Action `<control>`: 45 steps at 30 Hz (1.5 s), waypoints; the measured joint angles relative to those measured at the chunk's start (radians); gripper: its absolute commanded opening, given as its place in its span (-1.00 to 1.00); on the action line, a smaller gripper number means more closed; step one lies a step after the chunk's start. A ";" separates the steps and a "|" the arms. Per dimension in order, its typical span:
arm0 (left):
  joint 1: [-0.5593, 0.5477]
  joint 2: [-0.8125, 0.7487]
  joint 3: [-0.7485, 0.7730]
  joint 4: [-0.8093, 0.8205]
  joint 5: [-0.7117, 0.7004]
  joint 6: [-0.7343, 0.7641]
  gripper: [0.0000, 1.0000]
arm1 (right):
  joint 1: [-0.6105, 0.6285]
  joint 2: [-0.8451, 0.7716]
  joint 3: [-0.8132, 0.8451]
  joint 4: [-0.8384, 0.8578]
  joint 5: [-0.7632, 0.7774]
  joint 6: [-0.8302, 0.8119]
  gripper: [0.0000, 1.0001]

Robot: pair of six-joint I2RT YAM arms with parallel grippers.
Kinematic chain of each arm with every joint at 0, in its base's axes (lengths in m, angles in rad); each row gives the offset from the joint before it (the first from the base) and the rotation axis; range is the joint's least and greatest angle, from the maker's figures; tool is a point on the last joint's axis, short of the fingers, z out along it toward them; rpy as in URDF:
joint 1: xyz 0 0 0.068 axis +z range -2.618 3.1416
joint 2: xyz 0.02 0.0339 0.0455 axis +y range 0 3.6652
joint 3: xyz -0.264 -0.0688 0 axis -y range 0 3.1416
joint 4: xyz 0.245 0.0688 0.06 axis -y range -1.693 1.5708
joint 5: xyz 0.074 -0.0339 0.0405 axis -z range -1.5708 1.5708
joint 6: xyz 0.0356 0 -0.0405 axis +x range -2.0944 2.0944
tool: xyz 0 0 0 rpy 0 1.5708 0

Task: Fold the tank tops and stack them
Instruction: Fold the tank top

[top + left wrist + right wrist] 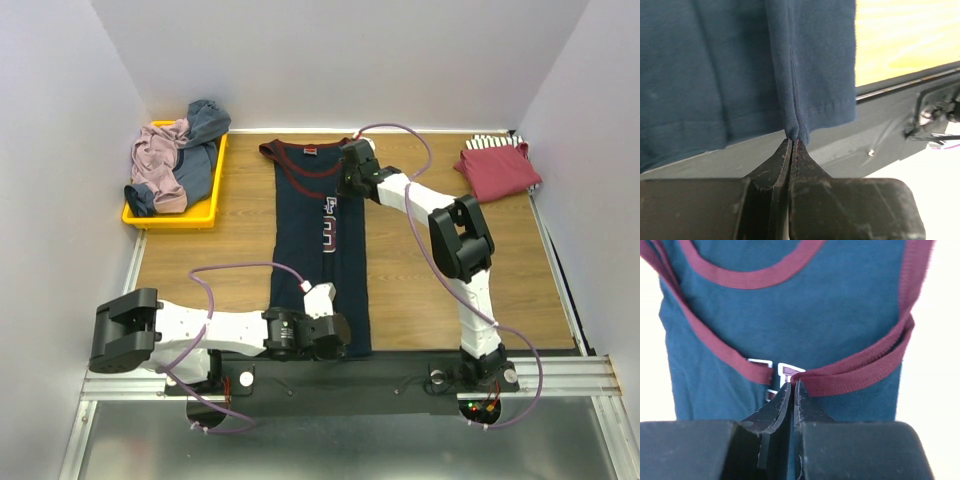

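Observation:
The navy jersey [325, 240] with maroon trim and a white number lies lengthwise down the middle of the table, both its sides folded in toward the number. My left gripper [338, 332] is shut on the hem's bottom right corner, and the cloth [715, 75] bunches at its tips [792, 141]. Up at the armhole my right gripper [350, 178] is shut on the doubled maroon trim [855, 372], pinched at the tips [794, 384]. A dark red tank top [497, 170] lies folded at the back right on a striped one [490, 143]. Mauve [158, 160] and grey-blue [205, 125] tops lie heaped at the back left.
The yellow tray [175, 218] at the back left holds the heaped tops. White walls close the table in on three sides. A black rail [400, 365] runs along the near edge, under the jersey's hem. Bare wood [230, 240] lies between the tray and the jersey.

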 measured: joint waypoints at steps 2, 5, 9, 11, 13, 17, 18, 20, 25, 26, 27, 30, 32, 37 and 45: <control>0.000 -0.007 -0.008 -0.016 0.000 -0.016 -1.00 | 0.009 0.012 0.018 -0.003 0.003 0.003 -0.97; 0.000 -0.026 -0.021 -0.039 0.000 -0.038 -1.00 | 0.021 0.029 0.035 -0.004 0.007 0.007 -0.97; 0.000 -0.053 -0.031 -0.074 0.000 -0.069 -1.00 | 0.033 0.050 0.043 -0.005 0.012 0.013 -0.97; 0.000 -0.058 -0.034 -0.084 0.000 -0.080 -1.00 | 0.035 0.059 0.050 -0.005 0.014 0.016 -0.97; 0.000 -0.060 -0.039 -0.094 0.000 -0.089 -1.00 | 0.037 0.064 0.053 -0.005 0.016 0.020 -0.97; 0.000 -0.060 -0.040 -0.110 0.000 -0.103 -1.00 | 0.042 0.070 0.065 -0.009 0.021 0.023 -0.97; 0.000 -0.060 -0.041 -0.112 0.000 -0.106 -1.00 | 0.043 0.071 0.066 -0.008 0.021 0.023 -0.97; 0.000 -0.063 -0.042 -0.119 0.000 -0.110 -1.00 | 0.047 0.073 0.068 -0.010 0.023 0.023 -0.97; 0.000 -0.072 -0.047 -0.129 0.001 -0.119 -1.00 | 0.053 0.074 0.069 -0.012 0.031 0.023 -0.97; 0.000 -0.074 -0.048 -0.129 0.001 -0.121 -1.00 | 0.055 0.074 0.070 -0.012 0.031 0.023 -0.97; 0.000 -0.078 -0.052 -0.129 0.001 -0.123 -1.00 | 0.057 0.074 0.071 -0.012 0.034 0.023 -0.97; 0.000 -0.089 -0.062 -0.136 0.001 -0.127 -1.00 | 0.060 0.074 0.072 -0.012 0.038 0.023 -0.97; 0.000 -0.101 -0.064 -0.145 0.001 -0.130 -1.00 | 0.063 0.074 0.073 -0.012 0.041 0.023 -0.97; 0.000 -0.114 -0.064 -0.151 0.001 -0.132 -1.00 | 0.073 0.076 0.095 -0.020 0.047 0.025 -0.97; 0.000 -0.137 -0.074 -0.163 0.000 -0.141 -1.00 | 0.092 0.094 0.151 -0.027 0.048 0.026 -0.97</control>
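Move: Both hands already pinch the tank top's lifted right side, the left hand at the hem and the right hand at the armhole trim. The garment's far left edge lies roughly 16 cm to the left of each, level in reach and about 3 cm lower. From the right hand, the neck label sits about 12 cm ahead and 8 cm left, the printed 3 some 12 cm back and 3 cm left. The fold crease runs 7 cm to the right of each hand. Still pinching the hem and the armhole trim, both hands draw the flap left across the front towards the tank top's left edge, the left hand about 4.5 cm and the right some 5.5 cm. The left sinks slightly and turns a little counter-clockwise, while the right dips about 1.5 cm, slows, then rises 2 cm and speeds up leftward. ##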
